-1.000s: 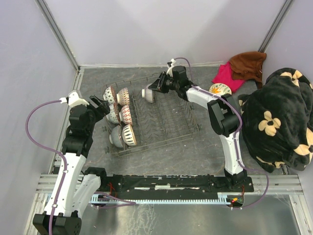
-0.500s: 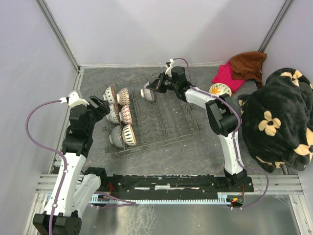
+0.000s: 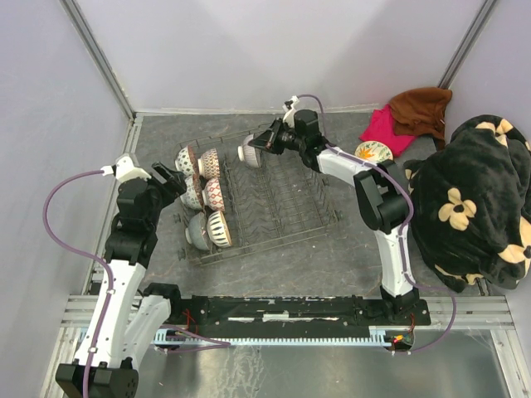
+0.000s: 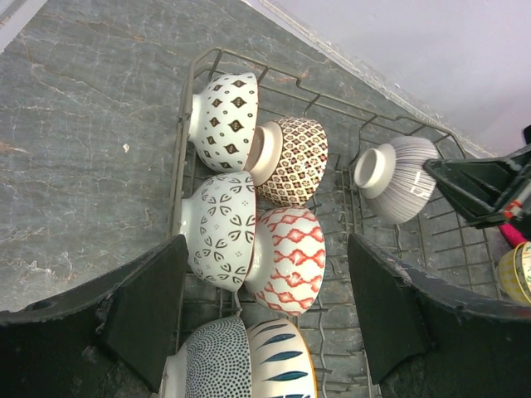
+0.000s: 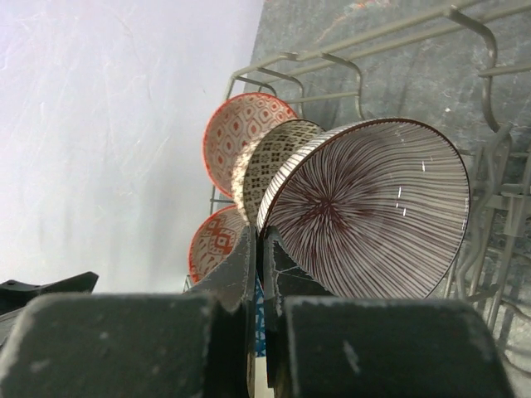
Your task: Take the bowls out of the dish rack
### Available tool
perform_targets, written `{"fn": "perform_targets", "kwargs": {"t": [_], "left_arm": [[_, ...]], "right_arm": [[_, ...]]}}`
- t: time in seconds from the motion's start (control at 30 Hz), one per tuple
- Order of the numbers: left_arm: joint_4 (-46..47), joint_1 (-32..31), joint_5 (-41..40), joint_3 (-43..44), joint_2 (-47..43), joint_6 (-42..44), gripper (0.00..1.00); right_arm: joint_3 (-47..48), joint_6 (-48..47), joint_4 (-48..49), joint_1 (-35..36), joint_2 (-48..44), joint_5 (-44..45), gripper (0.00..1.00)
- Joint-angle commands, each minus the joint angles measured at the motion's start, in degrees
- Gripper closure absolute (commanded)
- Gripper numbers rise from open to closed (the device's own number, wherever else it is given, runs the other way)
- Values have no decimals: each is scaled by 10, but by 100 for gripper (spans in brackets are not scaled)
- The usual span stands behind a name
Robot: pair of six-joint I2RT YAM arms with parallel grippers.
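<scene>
The grey wire dish rack lies mid-table. Several patterned bowls stand on edge in pairs at its left end; the left wrist view shows a red-lattice one and a diamond-patterned one. My right gripper is shut on the rim of a brown-striped bowl, held on edge just above the rack's far side. In the right wrist view its fingers pinch that bowl's edge. My left gripper hangs open above the rack's left end, holding nothing.
A yellow-patterned bowl sits on the table at the far right beside a pink cloth and a brown cloth. A black flowered blanket fills the right side. Walls close off the left and far edges.
My right gripper has shut on the striped bowl's rim and carried it a little up and toward the far side of the rack. The left arm has stayed still.
</scene>
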Motion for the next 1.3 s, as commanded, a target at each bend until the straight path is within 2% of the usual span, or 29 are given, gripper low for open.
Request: {"fn": "perform_targets", "kwargs": {"t": [0.0,0.17,0.37,0.5,0.67,0.87,1.27], "left_arm": [[-4,0,-10,28,-15,-5,16],[-11,0,-13,31,-20,-4,16],[-11,0,-12,32,-20,-6,16],[-10,0,-14,30,-17,-7,16],[-7,0,-11,28,-15,-7,16],[-4,0,-8,27,-12,-9,16],[2,0,-4,29,-1,-9,16]], "right_arm": [[-6,-26,47,1,-123,-9,99],[-14,-117,-57,1,-209,36,99],[34,-277,-294,0,-292,191,99],[92,-367,-441,0,-303,314,99],[163,-442,-581,-10,-276,458,99],[190,-475,-662,-56,-230,538,99],[209,-515,-708,-119,-134,612,99]]}}
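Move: The right gripper already pinches the rim of the striped bowl. The stack of yellow and flowered bowls it is headed for stands about 36 cm to its right, roughly level with it fore and aft and 12 cm below. The red cloth lies some 5 cm right of the stack and 7 cm farther out; the rack's right rail crosses the way about 16 cm to the hand's right, 8 cm lower. From the left gripper the stack is about 62 cm right, 15 cm ahead and 20 cm down. Keep the right gripper shut on the striped bowl's rim and lift it steeply, about 17 cm, drawing back a few centimetres. Already while rising, swing right over the rack's right rail for some 32 cm in all, sinking about 15 cm towards the bowl stack. On the way roll the wrist some 80 degrees so the fingers turn from pointing left to mostly down. ##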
